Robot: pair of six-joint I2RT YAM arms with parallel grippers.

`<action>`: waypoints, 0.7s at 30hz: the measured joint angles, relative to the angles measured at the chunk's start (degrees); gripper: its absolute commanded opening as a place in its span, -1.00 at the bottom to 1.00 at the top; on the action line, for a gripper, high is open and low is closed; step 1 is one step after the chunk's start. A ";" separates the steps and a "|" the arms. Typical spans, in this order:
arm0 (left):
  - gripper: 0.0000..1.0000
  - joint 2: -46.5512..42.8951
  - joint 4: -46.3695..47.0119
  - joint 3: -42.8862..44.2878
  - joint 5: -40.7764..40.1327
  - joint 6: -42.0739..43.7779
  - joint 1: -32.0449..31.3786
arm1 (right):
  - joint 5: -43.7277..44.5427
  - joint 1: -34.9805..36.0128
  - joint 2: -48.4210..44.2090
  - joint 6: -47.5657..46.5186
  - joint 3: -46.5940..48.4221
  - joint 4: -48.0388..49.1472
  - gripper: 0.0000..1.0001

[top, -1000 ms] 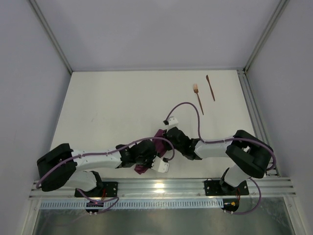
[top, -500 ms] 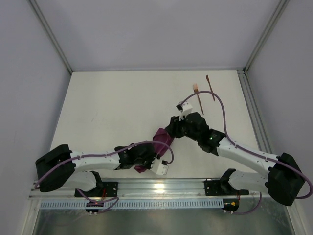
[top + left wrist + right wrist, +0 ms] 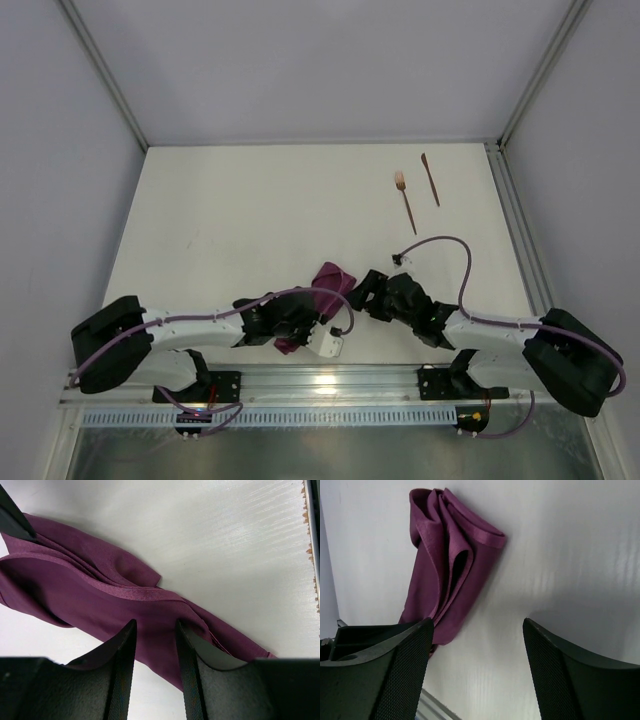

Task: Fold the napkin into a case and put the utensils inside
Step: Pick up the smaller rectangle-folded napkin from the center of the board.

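The magenta-purple napkin (image 3: pixel 335 278) lies bunched in loose folds near the table's front edge, not formed into a case. My left gripper (image 3: pixel 305 318) sits over its middle. In the left wrist view that gripper (image 3: pixel 155 625) has its jaws partway open over the napkin (image 3: pixel 90 587), with no fold gripped between them. My right gripper (image 3: pixel 362 292) stands just right of the cloth's far end. In its own view the right gripper (image 3: pixel 477 625) is wide open and empty, with the napkin (image 3: pixel 452 565) beyond its left finger. The utensils, a copper fork (image 3: pixel 404 198) and knife (image 3: pixel 430 180), lie side by side at the far right.
A metal rail (image 3: pixel 330 382) runs along the near edge behind the arm bases. Another rail (image 3: pixel 512 225) borders the table's right side. The right arm's purple cable (image 3: pixel 440 243) loops above the table between the napkin and the utensils.
My right gripper was shut at the napkin, then opened and moved up and right. It has drawn back toward the front edge. The left gripper stayed put.
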 measured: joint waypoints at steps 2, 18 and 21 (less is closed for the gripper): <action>-0.19 0.00 0.02 -0.02 0.04 0.04 0.04 | 1.36 2.49 1.79 3.30 0.52 1.40 0.51; -0.18 -1.92 2.12 -2.40 0.09 1.79 0.04 | 7.19 10.54 20.76 25.27 3.78 19.30 0.15; -0.18 -2.25 2.47 -2.78 0.11 2.23 0.04 | 8.09 11.56 23.63 28.50 3.76 22.91 0.03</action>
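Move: The folded napkin's middle lies about 9 cm to the right hand's left, some 2 cm back and 3 cm below; its far end is nearer, roughly 5 cm left and 5 cm ahead. The fork is some 23 cm ahead and 12 cm to the right of the right hand, the board's near edge about 15 cm straight back. From the left hand, already over the napkin, its middle is about 2 cm ahead, 1 cm right and 1 cm below. Leftward and nearly level, sinking only about 1 cm, the right hand slides some 8 cm to bring its open fingers astride the napkin just beyond the left gripper, rolling about 20 degrees clockwise about its own pointing direction (seen from behind the hand) while the fingers partly close. The left hand stays over the napkin, its finger gap unchanged. ##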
